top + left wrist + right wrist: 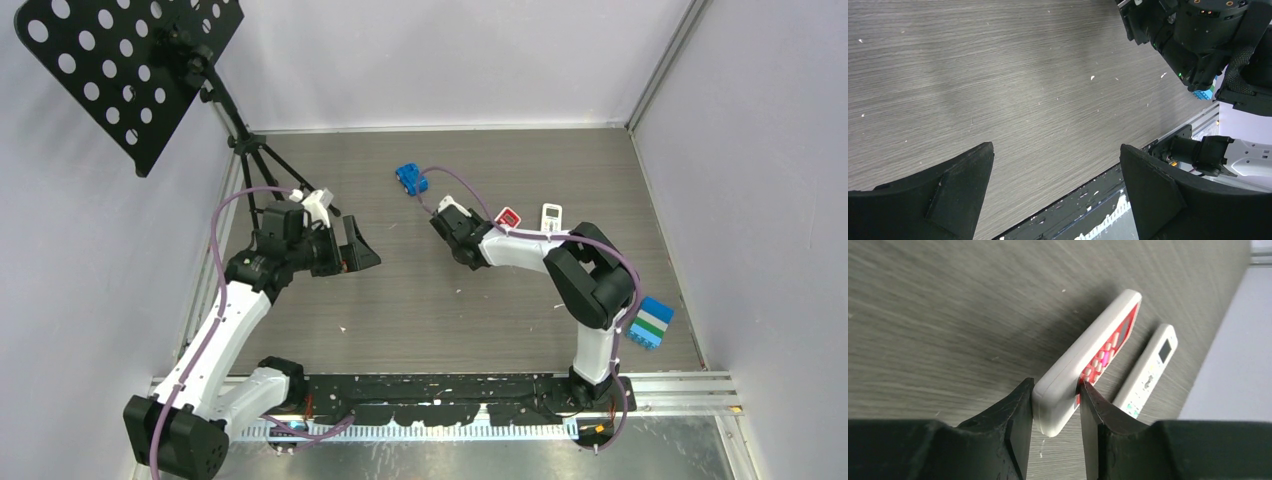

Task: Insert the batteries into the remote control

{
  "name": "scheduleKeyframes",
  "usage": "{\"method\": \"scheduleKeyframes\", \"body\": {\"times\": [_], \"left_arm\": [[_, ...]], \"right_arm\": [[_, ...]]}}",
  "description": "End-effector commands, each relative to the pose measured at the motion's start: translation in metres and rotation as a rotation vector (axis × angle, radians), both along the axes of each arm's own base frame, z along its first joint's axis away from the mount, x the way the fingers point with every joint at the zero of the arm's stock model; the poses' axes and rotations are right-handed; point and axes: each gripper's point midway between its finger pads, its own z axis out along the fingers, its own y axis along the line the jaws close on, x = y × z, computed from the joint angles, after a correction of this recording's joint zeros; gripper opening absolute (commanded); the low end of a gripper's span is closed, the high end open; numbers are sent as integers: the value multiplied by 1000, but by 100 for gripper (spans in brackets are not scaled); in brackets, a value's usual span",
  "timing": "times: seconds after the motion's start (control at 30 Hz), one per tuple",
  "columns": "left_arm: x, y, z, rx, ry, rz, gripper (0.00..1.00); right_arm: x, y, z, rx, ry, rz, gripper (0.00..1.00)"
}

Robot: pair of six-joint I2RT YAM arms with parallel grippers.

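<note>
A red remote control (1098,357) with a grey-white back stands on its long edge, and my right gripper (1056,384) is opening around its near end, one finger on the back and one on the button face. From above only its far end (508,217) shows past my right forearm, with the right gripper (468,255) low over the table. A slim white remote (1148,371) lies flat beside it (552,216). My left gripper (362,245) hangs open and empty (1055,146) over bare table at the left. No batteries show in any view.
A small blue object (411,180) sits behind the right gripper. A blue, green and white box (655,322) lies by the right arm's elbow. A black perforated music stand (130,70) on a tripod fills the far left corner. Walls close in the table.
</note>
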Motion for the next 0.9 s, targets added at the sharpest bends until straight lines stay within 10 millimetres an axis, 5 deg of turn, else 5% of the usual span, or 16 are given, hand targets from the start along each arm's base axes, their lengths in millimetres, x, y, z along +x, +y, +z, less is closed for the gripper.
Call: {"method": "scheduleKeyframes", "body": {"times": [0.0, 0.1, 0.27, 0.43, 0.53, 0.63, 0.87], "left_arm": [[6, 2, 14, 7, -49, -4, 100], [5, 2, 14, 7, -48, -5, 100], [3, 3, 15, 9, -43, -4, 100], [-1, 5, 22, 12, -47, 8, 100], [-2, 16, 22, 63, -39, 50, 100], [-3, 27, 23, 112, -51, 86, 100], [-13, 59, 41, 209, -138, 204, 100]], "right_arm": [[-29, 35, -33, 221, 186, 67, 40], [-35, 35, -40, 216, 225, 65, 41], [-40, 49, -24, 309, 242, 95, 54], [-46, 62, 15, 480, 214, 123, 80], [-48, 59, 47, 559, 149, 114, 83], [-47, 42, 85, 651, 24, 26, 83], [-76, -43, 190, 812, -362, -235, 83]]}}
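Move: The right gripper is still on the near end of the red-faced remote control just over the table; the remote's middle is about 4 cm ahead of that hand, 2 cm right and 2 cm below. The white remote lies roughly 5 cm ahead and 14 cm right of the hand, the blue toy car about 18 cm ahead and 19 cm left, both some 4 cm lower. From the left hand, the red-faced remote is around 17 cm ahead, 29 cm right and 17 cm down. Lower the right gripper about 2 cm with the remote control, easing back and left as the fingers spread, and let go of it. Then lift clear some 15 cm, ending around 6 cm back, swinging right again as you rise and rolling the hand's left side up about 40 degrees. Late on, draw the open, empty left gripper a few centimetres left and slightly up. ##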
